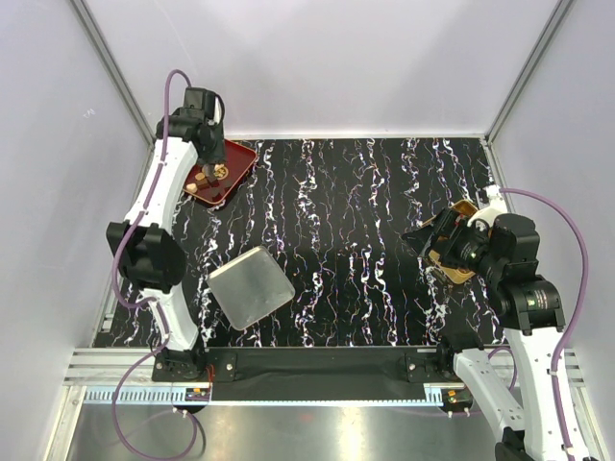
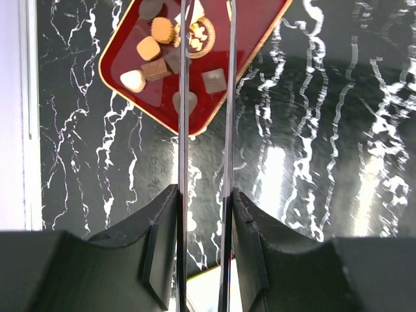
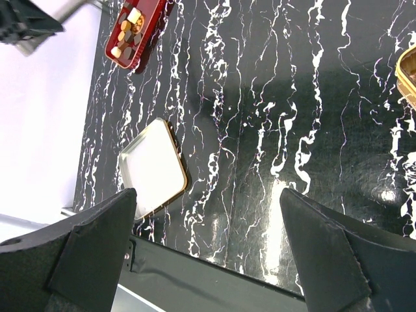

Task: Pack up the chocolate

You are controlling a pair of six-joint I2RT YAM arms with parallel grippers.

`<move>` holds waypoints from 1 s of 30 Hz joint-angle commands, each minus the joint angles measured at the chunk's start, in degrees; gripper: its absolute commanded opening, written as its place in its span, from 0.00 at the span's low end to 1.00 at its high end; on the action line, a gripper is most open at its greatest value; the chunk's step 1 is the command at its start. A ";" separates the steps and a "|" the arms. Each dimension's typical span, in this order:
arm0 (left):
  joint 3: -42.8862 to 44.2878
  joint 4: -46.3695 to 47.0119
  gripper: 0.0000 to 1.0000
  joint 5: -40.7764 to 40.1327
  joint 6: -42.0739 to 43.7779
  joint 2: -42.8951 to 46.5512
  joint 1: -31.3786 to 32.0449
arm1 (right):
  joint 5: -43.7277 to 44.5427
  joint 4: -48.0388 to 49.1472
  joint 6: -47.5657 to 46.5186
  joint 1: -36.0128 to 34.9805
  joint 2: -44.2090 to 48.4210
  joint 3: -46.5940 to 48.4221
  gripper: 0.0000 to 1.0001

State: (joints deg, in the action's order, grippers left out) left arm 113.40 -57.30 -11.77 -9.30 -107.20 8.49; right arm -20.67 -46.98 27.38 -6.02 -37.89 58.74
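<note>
The chocolate pieces (image 2: 148,47), dark brown, tan and cream, lie on a red tray (image 2: 260,26) at the far left of the table (image 1: 234,175). My left gripper (image 1: 213,154) hangs over the tray. Its fingers (image 2: 162,240) are shut on a thin two-bladed silver tong (image 2: 182,130), whose blades reach out over the tray on either side of a round gold-patterned piece (image 2: 203,34). The blade tips run off the top of the left wrist view. My right gripper (image 1: 428,240) is wide open and empty at the right, above the gold box (image 1: 459,267).
A square silver lid with a gold rim (image 1: 250,286) lies on the black marbled table near the left arm's base; it also shows in the right wrist view (image 3: 151,168). The gold box's corner (image 3: 408,75) shows at the right edge. White walls enclose the table.
</note>
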 commanded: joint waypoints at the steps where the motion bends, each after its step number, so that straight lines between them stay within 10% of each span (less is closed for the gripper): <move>1: 3.04 1.58 0.39 2.37 0.77 -3.89 -1.54 | -1.48 3.21 -0.39 -0.39 -0.17 -0.38 1.00; 30: 0.33 5.09 0.41 -2.03 5.08 -12.86 -4.01 | -0.43 3.83 -1.10 -0.39 -2.36 -0.03 1.00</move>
State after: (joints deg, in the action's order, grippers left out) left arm 111.20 -55.09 -13.76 -5.52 -119.87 5.10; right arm -20.67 -44.84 27.20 -6.02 -39.94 57.67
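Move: The red tray of chocolates, over which the held tongs are being taken, has its middle about 13 cm ahead of the left hand, 4 cm to its left and 21 cm below. In it the ring-shaped chocolate lies 13 cm ahead and 4 cm left, the grey heart 8 cm ahead and 5 cm left, the cream heart 9 cm ahead and 11 cm left. From the right hand the tray is some 38 cm ahead, 43 cm left and 26 cm below. The tongs, already gripped, are lowered towards the chocolates in the red tray: the left hand sinks about 11 cm, quickly at first, then a near stop, then on down again, easing some 3 cm left as it goes. The wrist tips the fingers about 15 degrees more steeply downward, and the fingers keep their hold with the opening unchanged. ##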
